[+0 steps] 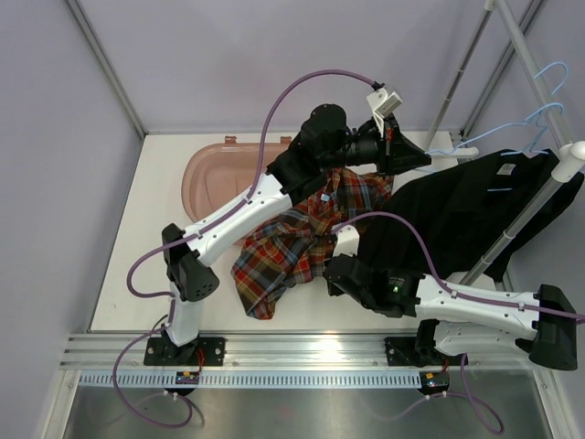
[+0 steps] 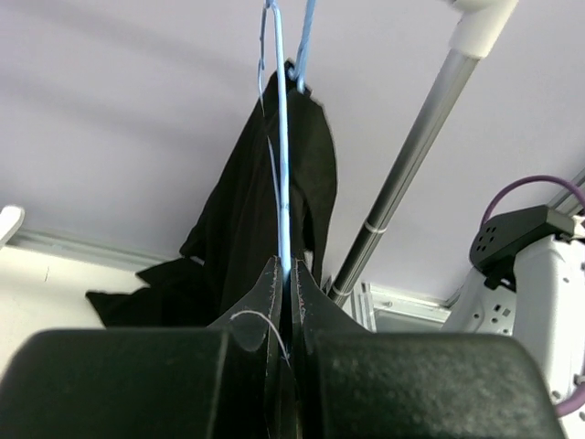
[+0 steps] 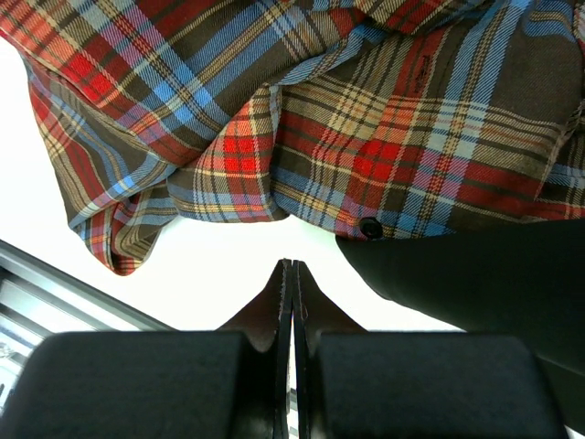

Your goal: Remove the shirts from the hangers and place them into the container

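The black shirt (image 1: 462, 210) (image 2: 242, 219) still hangs from a light-blue hanger (image 1: 475, 137) (image 2: 282, 174) on the rack at right. My left gripper (image 1: 413, 157) (image 2: 285, 267) reaches across to it and is shut on that hanger's thin wire. The plaid shirt (image 1: 297, 240) (image 3: 366, 128) lies crumpled on the table's middle, off any hanger. My right gripper (image 1: 329, 273) (image 3: 291, 267) sits low at the plaid shirt's near right edge, shut with nothing in it, just short of the fabric. The pinkish container (image 1: 215, 176) stands at the back left, partly hidden by the left arm.
White rack poles (image 1: 512, 229) (image 2: 411, 174) slant across the right side, over the black shirt. More light-blue hanger hooks (image 1: 551, 84) hang at the top right. Grey walls close in the table (image 1: 119, 274); a metal rail (image 1: 302, 352) runs along its near edge.
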Controlling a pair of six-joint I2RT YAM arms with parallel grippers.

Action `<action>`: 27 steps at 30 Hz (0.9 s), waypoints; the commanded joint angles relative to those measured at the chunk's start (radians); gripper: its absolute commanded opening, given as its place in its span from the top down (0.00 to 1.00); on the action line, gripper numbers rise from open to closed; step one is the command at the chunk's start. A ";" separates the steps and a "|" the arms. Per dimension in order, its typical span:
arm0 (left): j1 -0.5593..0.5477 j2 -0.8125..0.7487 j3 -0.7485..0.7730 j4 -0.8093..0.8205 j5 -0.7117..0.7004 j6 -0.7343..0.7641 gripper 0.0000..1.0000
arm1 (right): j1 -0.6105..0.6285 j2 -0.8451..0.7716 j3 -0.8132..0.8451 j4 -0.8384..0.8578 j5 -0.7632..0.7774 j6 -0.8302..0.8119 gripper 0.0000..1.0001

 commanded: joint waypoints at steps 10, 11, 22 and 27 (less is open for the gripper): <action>0.016 -0.137 -0.137 -0.029 -0.124 0.048 1.00 | 0.012 -0.007 0.016 0.004 0.037 0.018 1.00; 0.016 -0.142 -0.140 -0.035 -0.130 0.054 0.99 | 0.012 0.007 0.017 0.013 0.032 0.015 1.00; 0.035 -0.287 -0.151 -0.306 -0.457 0.217 0.28 | 0.012 0.101 0.080 0.065 -0.040 -0.054 0.63; 0.094 -0.404 -0.224 -0.360 -0.560 0.248 0.01 | 0.012 0.196 0.152 0.117 -0.121 -0.131 0.35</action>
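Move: At the rack's rail, the spot for the empty hanger's hook lies about 15 cm to the right of the left hand, 2 cm ahead and some 9 cm above it; the black shirt hangs level with the hand, about 15 cm right and 20 cm lower. The plaid shirt's middle is some 8 cm ahead, 17 cm left and 42 cm below. From the right hand, that plaid shirt lies about 16 cm ahead, 6 cm left and 12 cm below. Lowering the hanger, still pinched by its end, about 3 cm onto the rail, the left hand then opens wide, lets go and sweeps left some 11 cm with about 5 cm forward, away from the rack, swinging some 30 degrees counter-clockwise. The empty right hand bobs slightly, dips, then opens as it shifts about 3 cm left beside the plaid shirt. ##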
